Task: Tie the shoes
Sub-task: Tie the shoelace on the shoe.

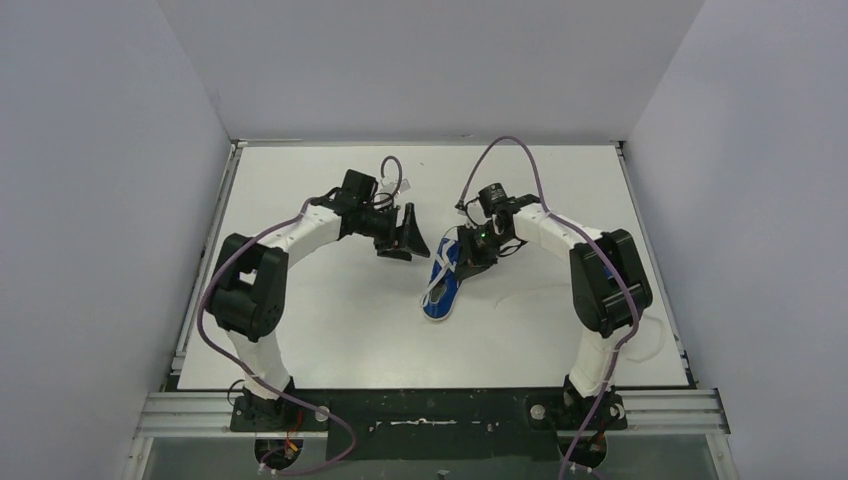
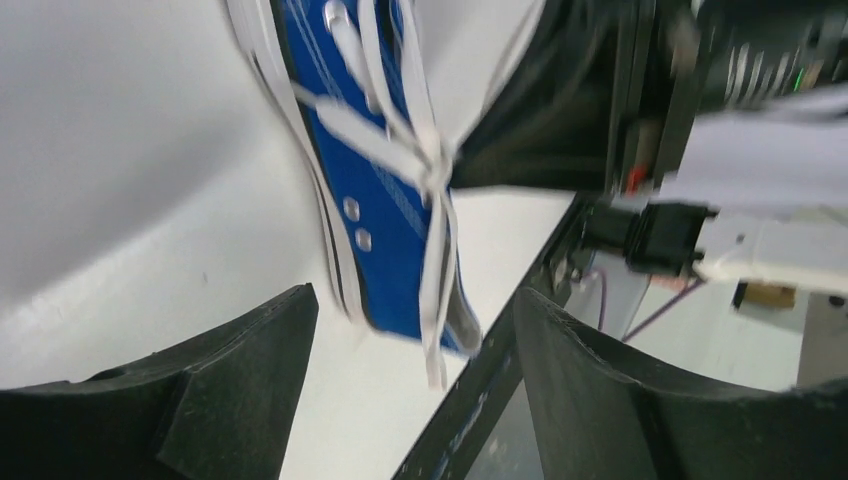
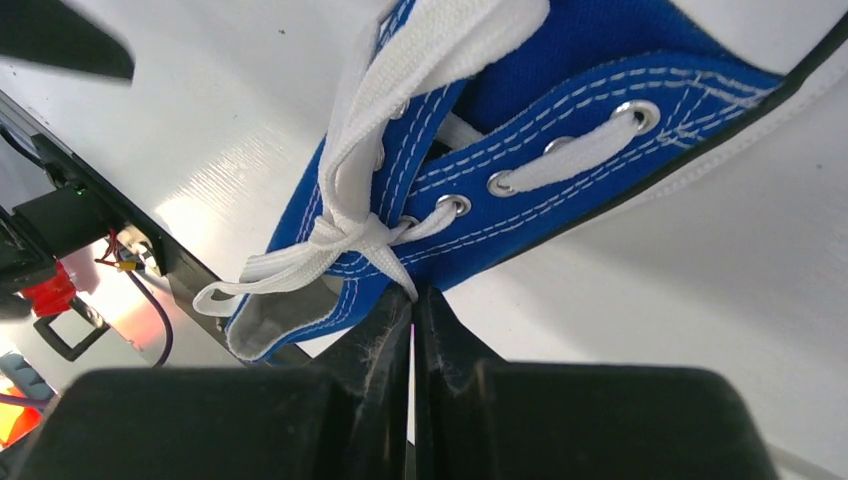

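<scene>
One blue canvas shoe (image 1: 442, 288) with white laces lies near the table's middle; I see no second shoe. My right gripper (image 1: 474, 258) is at the shoe's ankle end. In the right wrist view its jaws (image 3: 413, 293) are shut on a lace strand that runs out of a simple knot (image 3: 345, 238) over the shoe's (image 3: 560, 120) tongue. My left gripper (image 1: 404, 238) hovers just left of the shoe, open and empty. In the left wrist view its fingers (image 2: 250, 370) are wide apart, with the shoe (image 2: 365, 190) and hanging lace ends (image 2: 435, 330) beyond them.
The white table (image 1: 330, 320) is walled on three sides, with a black and metal rail (image 1: 430, 410) along the near edge. The right arm's black gripper body (image 2: 570, 100) fills the upper right of the left wrist view, close to the shoe.
</scene>
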`<state>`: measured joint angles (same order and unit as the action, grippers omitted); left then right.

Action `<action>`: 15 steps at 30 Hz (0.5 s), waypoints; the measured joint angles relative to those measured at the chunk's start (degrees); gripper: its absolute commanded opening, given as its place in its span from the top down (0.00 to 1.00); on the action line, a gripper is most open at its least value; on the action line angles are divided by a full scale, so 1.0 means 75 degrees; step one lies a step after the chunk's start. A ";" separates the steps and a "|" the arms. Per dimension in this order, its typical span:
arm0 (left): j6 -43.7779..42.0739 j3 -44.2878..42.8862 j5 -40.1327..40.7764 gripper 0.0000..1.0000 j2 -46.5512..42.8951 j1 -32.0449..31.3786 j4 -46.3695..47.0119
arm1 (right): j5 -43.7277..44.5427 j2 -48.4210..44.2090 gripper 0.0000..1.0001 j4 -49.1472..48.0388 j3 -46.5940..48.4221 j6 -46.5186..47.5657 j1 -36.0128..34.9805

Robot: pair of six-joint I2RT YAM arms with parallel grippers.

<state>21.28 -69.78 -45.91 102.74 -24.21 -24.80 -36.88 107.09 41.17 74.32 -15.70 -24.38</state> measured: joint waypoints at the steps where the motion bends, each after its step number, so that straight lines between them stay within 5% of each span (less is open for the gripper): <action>1: 0.0370 -0.0233 0.0067 0.32 0.0242 0.0003 0.0309 | -0.0003 -0.0052 1.00 -0.0038 -0.0079 -0.0009 0.0000; 7: 0.2122 -0.0982 0.0414 0.49 0.1702 -0.0210 0.1574 | -0.0035 -0.0423 1.00 -0.0108 -0.0539 -0.0146 0.0000; 15: 0.2719 -0.1084 0.0702 0.66 0.2162 -0.0376 0.1603 | -0.0087 -0.0481 1.00 -0.0393 -0.0714 -0.0335 0.0000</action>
<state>41.67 -77.91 -40.64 118.96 -27.03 -12.78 -37.54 103.48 38.22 68.97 -18.22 -24.38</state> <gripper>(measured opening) 0.405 0.028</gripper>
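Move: The lace strands running forward from the knot lie about 4 cm ahead of the open left hand, 6 cm to its right and 6 cm below. The knot sits 2 cm back from that hand, 6 cm right and 5 cm lower; the shoe opening is 7 cm back, 4 cm right and 8 cm down. From the right hand, already shut on the short lace end, the knot is 3 cm left, level fore and aft, and a centimetre lower. Forward first, then down and to the right, about 5 cm each way, the left hand swings in over the shoe to the lace strands. It turns some 15 degrees, partly counter-clockwise, as its fingers narrow around a strand without shutting. The right hand keeps its pinch on the lace end and eases back about 1.5 cm. ##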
